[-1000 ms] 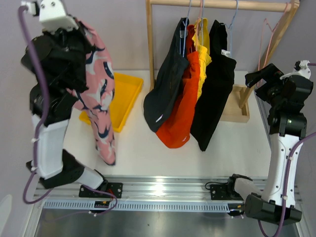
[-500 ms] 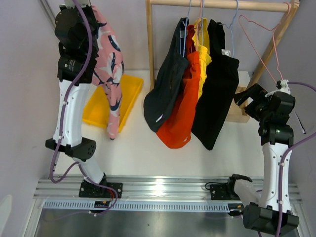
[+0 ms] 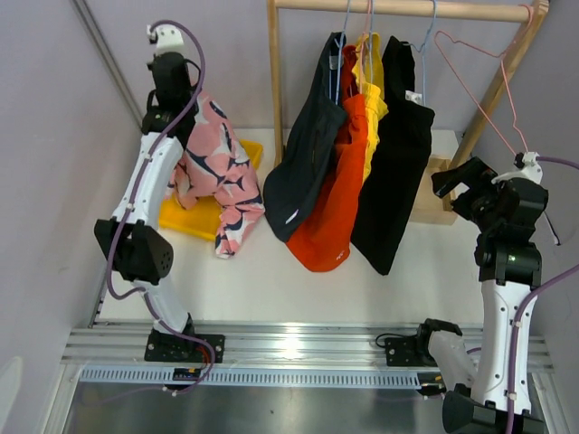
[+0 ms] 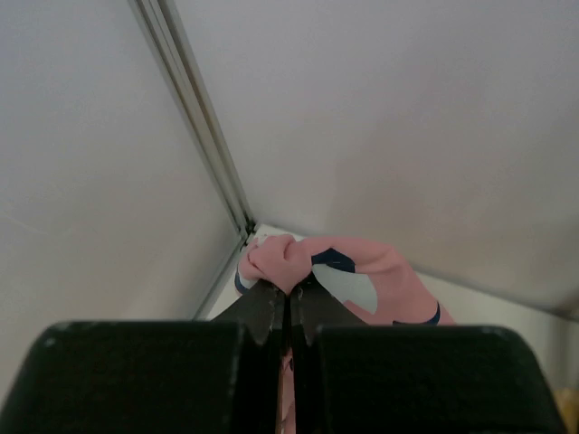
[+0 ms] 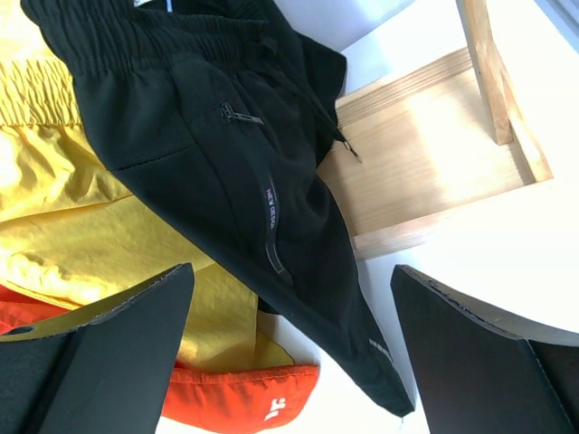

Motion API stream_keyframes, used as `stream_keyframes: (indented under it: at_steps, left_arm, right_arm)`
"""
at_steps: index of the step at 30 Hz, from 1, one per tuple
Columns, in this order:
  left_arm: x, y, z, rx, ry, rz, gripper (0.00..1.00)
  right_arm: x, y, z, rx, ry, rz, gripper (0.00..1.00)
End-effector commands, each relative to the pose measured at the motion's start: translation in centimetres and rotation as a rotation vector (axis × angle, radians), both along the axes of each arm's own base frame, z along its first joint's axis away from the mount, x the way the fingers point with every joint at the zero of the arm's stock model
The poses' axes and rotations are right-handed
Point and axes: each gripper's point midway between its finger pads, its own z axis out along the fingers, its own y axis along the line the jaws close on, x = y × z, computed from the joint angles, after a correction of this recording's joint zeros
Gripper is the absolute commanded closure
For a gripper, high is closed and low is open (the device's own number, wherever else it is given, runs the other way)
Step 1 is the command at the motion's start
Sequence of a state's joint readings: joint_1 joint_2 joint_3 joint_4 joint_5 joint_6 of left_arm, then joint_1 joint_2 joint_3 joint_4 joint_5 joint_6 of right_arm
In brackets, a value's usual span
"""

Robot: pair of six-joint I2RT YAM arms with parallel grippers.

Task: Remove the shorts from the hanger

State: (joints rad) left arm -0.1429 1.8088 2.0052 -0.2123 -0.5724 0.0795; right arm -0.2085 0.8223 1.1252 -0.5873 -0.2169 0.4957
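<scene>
My left gripper (image 3: 184,108) is shut on the bunched top of the pink printed shorts (image 3: 217,176), which drape down over the yellow tray (image 3: 185,217). In the left wrist view the fingers (image 4: 271,312) pinch a pink fold (image 4: 362,276). Dark slate shorts (image 3: 306,158), orange-red shorts (image 3: 333,212), yellow shorts (image 3: 371,86) and black shorts (image 3: 398,158) hang on hangers from the wooden rail (image 3: 398,9). My right gripper (image 3: 461,185) stands open beside the black pair (image 5: 226,154), holding nothing; yellow (image 5: 81,226) and orange-red (image 5: 235,402) cloth show beneath it.
An empty pink wire hanger (image 3: 479,86) hangs at the rail's right end. The rack's slanted post (image 3: 493,99) and wooden foot (image 5: 425,172) stand close to the right gripper. Walls close in at the left and back.
My left arm has swung from high at the near left to the back left, lowering the pink shorts onto the yellow tray. The right arm shifted slightly.
</scene>
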Motion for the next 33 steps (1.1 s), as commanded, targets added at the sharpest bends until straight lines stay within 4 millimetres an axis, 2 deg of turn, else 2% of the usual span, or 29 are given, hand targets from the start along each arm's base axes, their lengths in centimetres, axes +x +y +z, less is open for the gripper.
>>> stream_keyframes:
  at_steps: [1, 3, 4, 5, 6, 8, 9, 11, 13, 15, 16, 17, 18, 19, 20, 21, 22, 23, 24, 25, 26, 27, 28, 29, 30, 31, 32, 33]
  left_arm:
    - [-0.2, 0.4, -0.5, -0.060, -0.053, 0.011, 0.97]
    - [0.0, 0.4, -2.9, -0.066, 0.001, 0.016, 0.85]
    - [0.2, 0.3, -4.0, -0.082, 0.023, 0.019, 0.60]
    - [0.2, 0.2, -4.6, -0.098, 0.039, 0.020, 0.42]
    - [0.0, 0.1, -6.1, -0.101, 0.103, 0.019, 0.27]
    - [-0.1, -0.3, -5.9, -0.141, 0.116, 0.011, 0.01]
    - [-0.7, -0.4, -6.6, -0.151, 0.158, 0.013, 0.01]
    - [-2.0, -0.9, -5.2, -0.187, 0.134, 0.003, 0.01]
    - [-3.7, -2.0, -3.8, -0.198, 0.127, -0.063, 0.01]
    - [-4.9, -4.1, -3.2, -0.195, 0.142, -0.166, 0.01]
    - [-5.9, -4.7, -2.2, -0.203, 0.135, -0.201, 0.01]
    - [-6.5, -5.4, -2.4, -0.215, 0.155, -0.223, 0.01]
    - [-7.6, -5.8, -2.9, -0.225, 0.191, -0.234, 0.01]
    - [-8.3, -6.2, -4.3, -0.245, 0.227, -0.235, 0.01]
    - [-10.3, -7.2, -3.5, -0.252, 0.214, -0.265, 0.01]
    - [-11.3, -7.9, -2.4, -0.258, 0.172, -0.292, 0.01]
    - [-12.3, -8.7, -6.7, -0.250, 0.255, -0.304, 0.01]
    - [-14.9, -10.3, -4.7, -0.256, 0.191, -0.368, 0.01]
    - [-15.7, -11.1, -6.4, -0.252, 0.199, -0.399, 0.01]
    - [-16.9, -12.5, -8.6, -0.257, 0.233, -0.432, 0.01]
    - [-18.4, -12.7, -7.7, -0.271, 0.196, -0.460, 0.01]
    - [-19.2, -12.9, -9.5, -0.269, 0.229, -0.469, 0.01]
    - [-20.0, -13.0, -11.2, -0.293, 0.259, -0.465, 0.01]
    - [-20.8, -13.1, -11.8, -0.311, 0.268, -0.474, 0.01]
    - [-22.1, -12.9, -12.4, -0.343, 0.258, -0.483, 0.01]
    - [-22.8, -12.8, -13.9, -0.350, 0.282, -0.488, 0.01]
    - [-23.4, -13.2, -14.0, -0.362, 0.273, -0.522, 0.01]
    - [-24.0, -13.2, -15.0, -0.363, 0.285, -0.528, 0.01]
  right_arm:
    - [-0.7, -0.2, 2.9, -0.027, -0.073, -0.018, 0.01]
    - [-0.9, -0.3, 3.6, -0.033, -0.085, -0.026, 0.01]
    - [-1.0, -0.3, 4.4, -0.036, -0.101, -0.026, 0.01]
    - [-1.2, -0.2, 4.9, -0.036, -0.107, -0.026, 0.00]
    - [-1.2, -0.2, 5.4, -0.035, -0.115, -0.024, 0.01]
    - [-1.6, 0.1, 7.1, -0.032, -0.156, -0.015, 0.01]
    - [-1.5, 0.2, 7.7, -0.032, -0.168, -0.012, 0.00]
    - [-1.6, 0.3, 9.7, -0.033, -0.215, -0.008, 0.01]
    - [-0.9, 0.3, 10.7, -0.030, -0.231, -0.002, 0.01]
    - [-0.4, 0.6, 12.0, -0.018, -0.256, 0.014, 0.01]
    - [0.5, 0.5, 12.3, -0.014, -0.262, 0.020, 0.00]
    - [1.0, 0.7, 12.6, -0.009, -0.269, 0.034, 0.00]
    - [1.3, 0.8, 13.6, -0.005, -0.290, 0.040, 0.00]
    - [2.7, 0.7, 13.5, 0.000, -0.281, 0.047, 0.01]
    - [3.3, 0.8, 13.7, 0.004, -0.279, 0.054, 0.01]
    - [3.7, 1.1, 15.0, 0.001, -0.303, 0.073, 0.01]
    - [5.4, 1.0, 14.6, 0.007, -0.279, 0.083, 0.01]
    - [6.2, 1.2, 14.8, 0.006, -0.274, 0.103, 0.01]
    - [6.5, 1.4, 16.6, -0.014, -0.307, 0.123, 0.01]
    - [8.4, 1.3, 15.4, -0.006, -0.255, 0.135, 0.01]
    - [9.1, 1.3, 15.6, -0.004, -0.247, 0.143, 0.02]
    - [9.7, 1.6, 16.0, -0.009, -0.251, 0.157, 0.03]
    - [9.9, 1.8, 17.4, -0.012, -0.279, 0.167, 0.04]
    - [11.3, 1.9, 16.8, -0.003, -0.260, 0.175, 0.04]
    - [11.8, 2.4, 17.0, 0.000, -0.259, 0.185, 0.04]
    - [12.0, 2.7, 18.1, -0.009, -0.282, 0.191, 0.04]
    - [12.6, 2.9, 18.0, -0.011, -0.275, 0.198, 0.04]
    - [13.9, 3.1, 17.2, -0.008, -0.250, 0.202, 0.04]
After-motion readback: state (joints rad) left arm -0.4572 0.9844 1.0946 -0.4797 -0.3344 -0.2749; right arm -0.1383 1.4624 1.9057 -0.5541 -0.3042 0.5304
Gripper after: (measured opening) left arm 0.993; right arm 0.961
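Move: The left hand holds the pink shorts' top end high above the yellow tray, whose middle is some 40 cm below, 8 cm back and 3 cm to the right; the dark grey shorts hang about 30 cm right, 10 cm back and 18 cm lower. From the empty right hand, the black shorts' waist is roughly 18 cm ahead, 8 cm left and 8 cm up; the empty pink hanger is about 14 cm ahead, 8 cm right and 20 cm up. The left fingers still pinch the pink shorts as they sink about 8 cm, then open wide and let go; the empty hand backs off roughly 23 cm and 12 cm to the right, swinging its fingers clockwise and ending lower. Staying open, the right hand climbs about 14 cm, tilting up, then reaches forward as far towards the black shorts' waist. ##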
